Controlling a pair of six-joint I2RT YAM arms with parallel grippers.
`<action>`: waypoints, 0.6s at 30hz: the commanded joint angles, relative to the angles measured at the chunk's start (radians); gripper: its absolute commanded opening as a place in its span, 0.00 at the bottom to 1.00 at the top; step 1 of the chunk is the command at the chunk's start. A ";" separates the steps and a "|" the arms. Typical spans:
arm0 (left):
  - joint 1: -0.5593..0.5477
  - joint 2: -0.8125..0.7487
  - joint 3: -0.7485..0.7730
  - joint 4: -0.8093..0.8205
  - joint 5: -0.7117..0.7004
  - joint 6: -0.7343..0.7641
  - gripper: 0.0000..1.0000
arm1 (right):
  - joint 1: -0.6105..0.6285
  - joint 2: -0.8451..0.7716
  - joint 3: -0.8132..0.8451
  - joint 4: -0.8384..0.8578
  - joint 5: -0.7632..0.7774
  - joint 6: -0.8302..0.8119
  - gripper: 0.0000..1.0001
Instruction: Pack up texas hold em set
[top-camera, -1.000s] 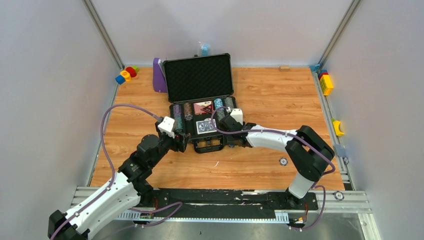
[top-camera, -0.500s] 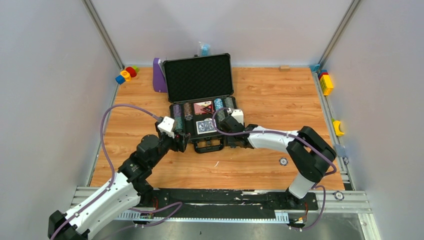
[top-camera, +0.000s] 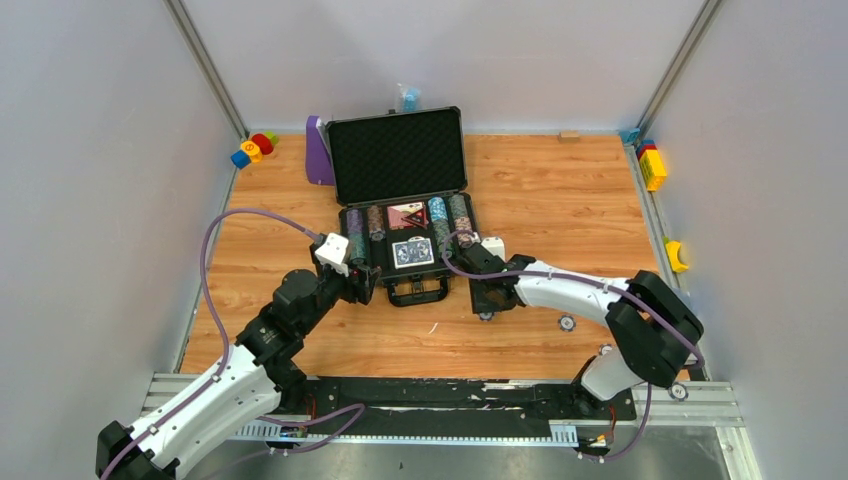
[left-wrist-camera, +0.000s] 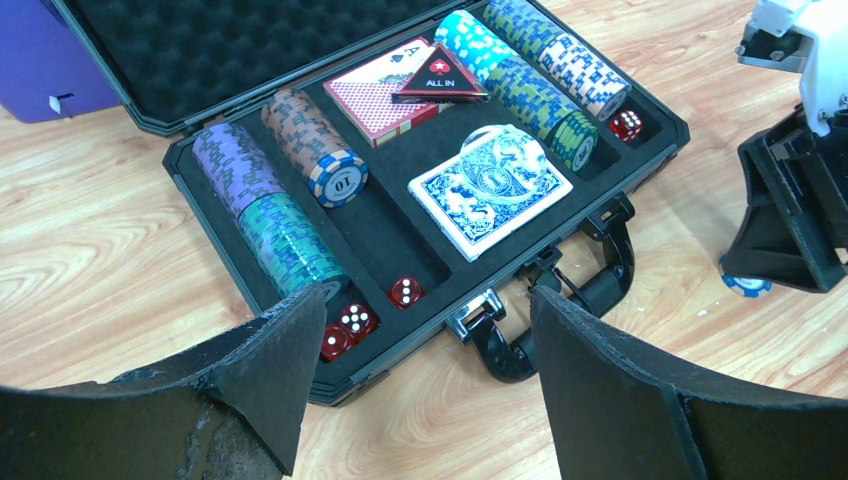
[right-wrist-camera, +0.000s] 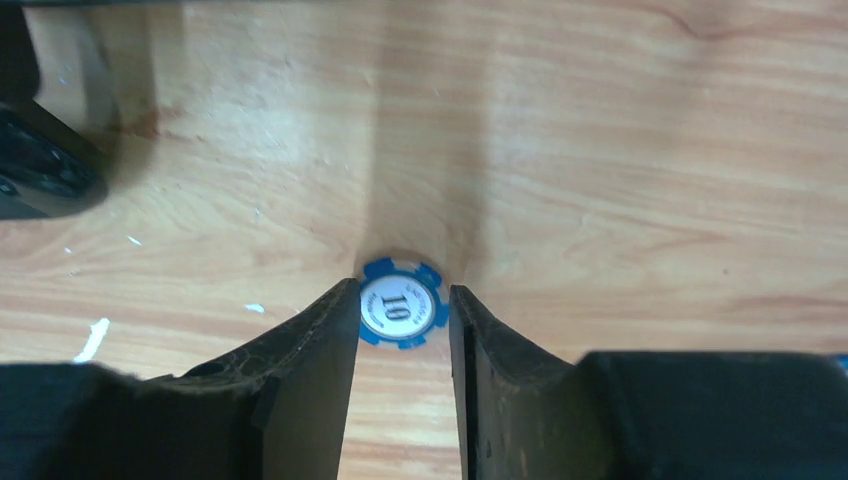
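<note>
The dark grey case (top-camera: 343, 181) lies open with its black foam lid upright. In its tray (left-wrist-camera: 180, 165) are rows of striped poker chips (left-wrist-camera: 285, 240), a blue card deck (left-wrist-camera: 490, 190), a red deck (left-wrist-camera: 375, 95) and red dice (left-wrist-camera: 405, 292). To the right of the case handle (left-wrist-camera: 590, 290), a blue-and-white poker chip (right-wrist-camera: 402, 310) marked 10 lies flat on the wood. My right gripper (right-wrist-camera: 402, 290) points down with its fingertips just above the chip. My left gripper (left-wrist-camera: 425, 330) hangs open and empty before the case's front left corner.
A second round piece (top-camera: 567, 323) lies on the wood to the right of my right gripper (top-camera: 487, 305). A purple stand (top-camera: 319, 152) leans beside the lid. Coloured toy blocks sit at the back left (top-camera: 252, 150) and along the right edge (top-camera: 653, 168).
My right gripper left the case's right front corner, moved right and toward the near edge, came in low over the loose blue chip and narrowed its jaws. The left arm has not moved.
</note>
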 joint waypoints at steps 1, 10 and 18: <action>0.005 -0.009 0.006 0.030 0.005 0.014 0.83 | 0.002 -0.068 0.030 -0.100 -0.018 0.020 0.42; 0.006 -0.007 0.008 0.029 0.006 0.014 0.83 | -0.045 -0.041 0.158 -0.191 -0.209 -0.035 0.70; 0.006 -0.011 0.010 0.024 0.009 0.014 0.84 | -0.078 0.054 0.196 -0.279 -0.191 -0.030 0.68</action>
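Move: The 10 chip lies on the table directly under the right fingertips, some 2 cm below. From the right hand, the case handle is about 16 cm to the left and 5 cm farther out, the blue card deck some 16 cm left and 14 ahead, and a second chip about 18 cm right and 2 back. From the left hand the 10 chip lies roughly 24 cm right, 7 back and 16 below. The right hand rises about 3 cm off the chip, opening its fingers and tilting them some 10 degrees nearer vertical. ##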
